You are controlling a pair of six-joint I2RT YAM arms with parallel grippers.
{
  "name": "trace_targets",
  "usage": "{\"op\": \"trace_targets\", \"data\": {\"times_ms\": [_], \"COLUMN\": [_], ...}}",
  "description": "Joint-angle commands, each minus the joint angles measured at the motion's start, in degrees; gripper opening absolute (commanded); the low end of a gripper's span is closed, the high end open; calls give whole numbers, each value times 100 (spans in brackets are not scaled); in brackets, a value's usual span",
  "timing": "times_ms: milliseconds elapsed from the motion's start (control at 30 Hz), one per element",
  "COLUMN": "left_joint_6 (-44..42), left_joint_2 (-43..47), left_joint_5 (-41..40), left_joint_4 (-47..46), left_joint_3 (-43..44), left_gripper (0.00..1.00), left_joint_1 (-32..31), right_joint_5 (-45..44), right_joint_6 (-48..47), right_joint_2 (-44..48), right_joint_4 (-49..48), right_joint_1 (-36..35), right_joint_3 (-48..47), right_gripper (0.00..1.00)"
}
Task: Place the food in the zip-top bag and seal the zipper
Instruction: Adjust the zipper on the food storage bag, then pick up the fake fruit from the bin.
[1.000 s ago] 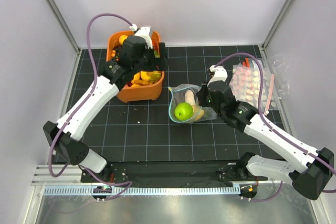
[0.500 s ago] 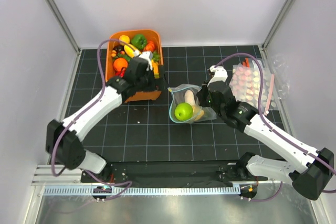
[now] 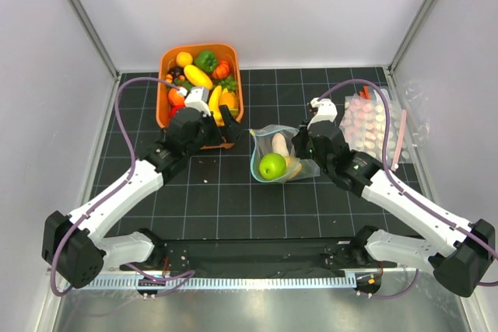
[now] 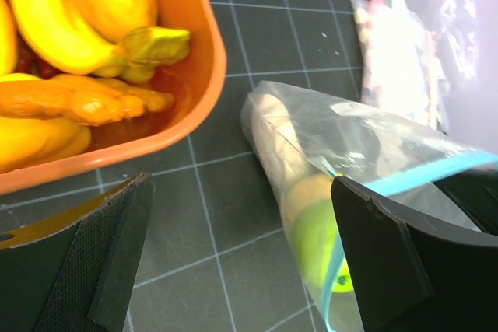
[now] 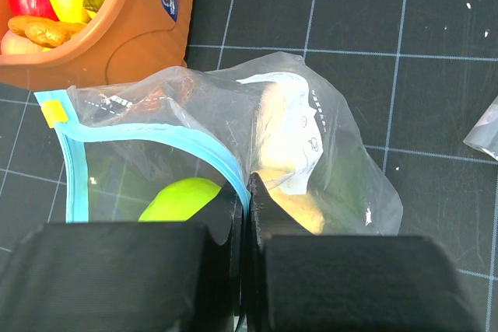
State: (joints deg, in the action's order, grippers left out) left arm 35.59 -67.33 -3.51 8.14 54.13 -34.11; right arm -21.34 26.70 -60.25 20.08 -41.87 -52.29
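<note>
The clear zip-top bag (image 3: 260,162) lies at the table's centre, mouth held open. Inside it are a green apple (image 3: 272,166), a white radish (image 3: 281,144) and a yellow lemon (image 3: 294,167). My right gripper (image 5: 249,188) is shut on the teal-blue zipper (image 5: 156,141) at the bag's right rim, lifting that edge. My left gripper (image 4: 241,184) is open and holds nothing. It hovers just left of the bag (image 4: 350,134), between the bag and the orange basket (image 4: 210,75). The apple (image 4: 315,246) shows through the plastic by its right finger.
The orange basket (image 3: 166,64) at the back left holds several toy fruits and vegetables, among them a banana (image 4: 54,29). Crinkled pink-dotted packs (image 3: 373,126) lie at the right, against the wall. The walls enclose the black gridded mat (image 3: 218,200).
My left arm has pulled back from over the basket and moved down and toward the front of the table, uncovering the basket's contents. The right arm and the bag have not moved.
</note>
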Motion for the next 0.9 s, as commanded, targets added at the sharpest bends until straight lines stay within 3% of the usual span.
{"op": "trace_targets", "data": {"times_ms": [0,233,367,567,733,867], "left_joint_6": [-123,-246,-202,-448,-1211,-1380], "left_joint_2": [159,-410,-1272,-2851,-3935,-4621], "left_joint_5": [-631,-2082,-2338,-2576,-3235,-2858], "left_joint_4": [-340,441,1284,1830,2436,2675], "left_joint_3": [-69,798,1853,3646,5079,5862], "left_gripper": [100,100,100,100,100,100], "left_joint_1": [18,150,448,1168,1477,1846], "right_joint_5": [-151,-142,-230,-362,-90,86], "right_joint_6": [-112,-130,-165,-156,-68,-7], "right_joint_2": [242,259,268,163,180,241], "right_joint_4": [-408,-522,-566,-601,-628,-549], "right_joint_1": [21,21,21,12,21,29], "right_joint_3": [8,79,114,123,114,61], "right_gripper": [1,1,1,1,1,1]}}
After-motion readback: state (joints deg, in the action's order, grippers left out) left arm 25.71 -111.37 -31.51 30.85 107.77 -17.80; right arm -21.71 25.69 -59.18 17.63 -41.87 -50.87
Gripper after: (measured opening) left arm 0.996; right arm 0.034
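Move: The lemon marks the far-left end of the orange food basket, about 19 cm ahead of the left hand, 14 cm to its left and 13 cm lower. The long yellow squash is some 14 cm ahead, 10 cm left; the green pepper 19 cm ahead, 8 cm left. Behind, in the bag, the green apple is about 10 cm back and 11 cm right. From the right hand the lemon is some 24 cm ahead, 33 cm left. The food basket is what the left hand returns to, its fingers wide open and empty: it sweeps forward about 22 cm and left 14 cm, over the near rim to above the food at the far-left part, away from the bag. It rises about 3 cm on the way and sinks back, swinging some 35 degrees counter-clockwise as its left side rolls up. The right hand stays, keeping its pinch on the bag's zipper edge. ##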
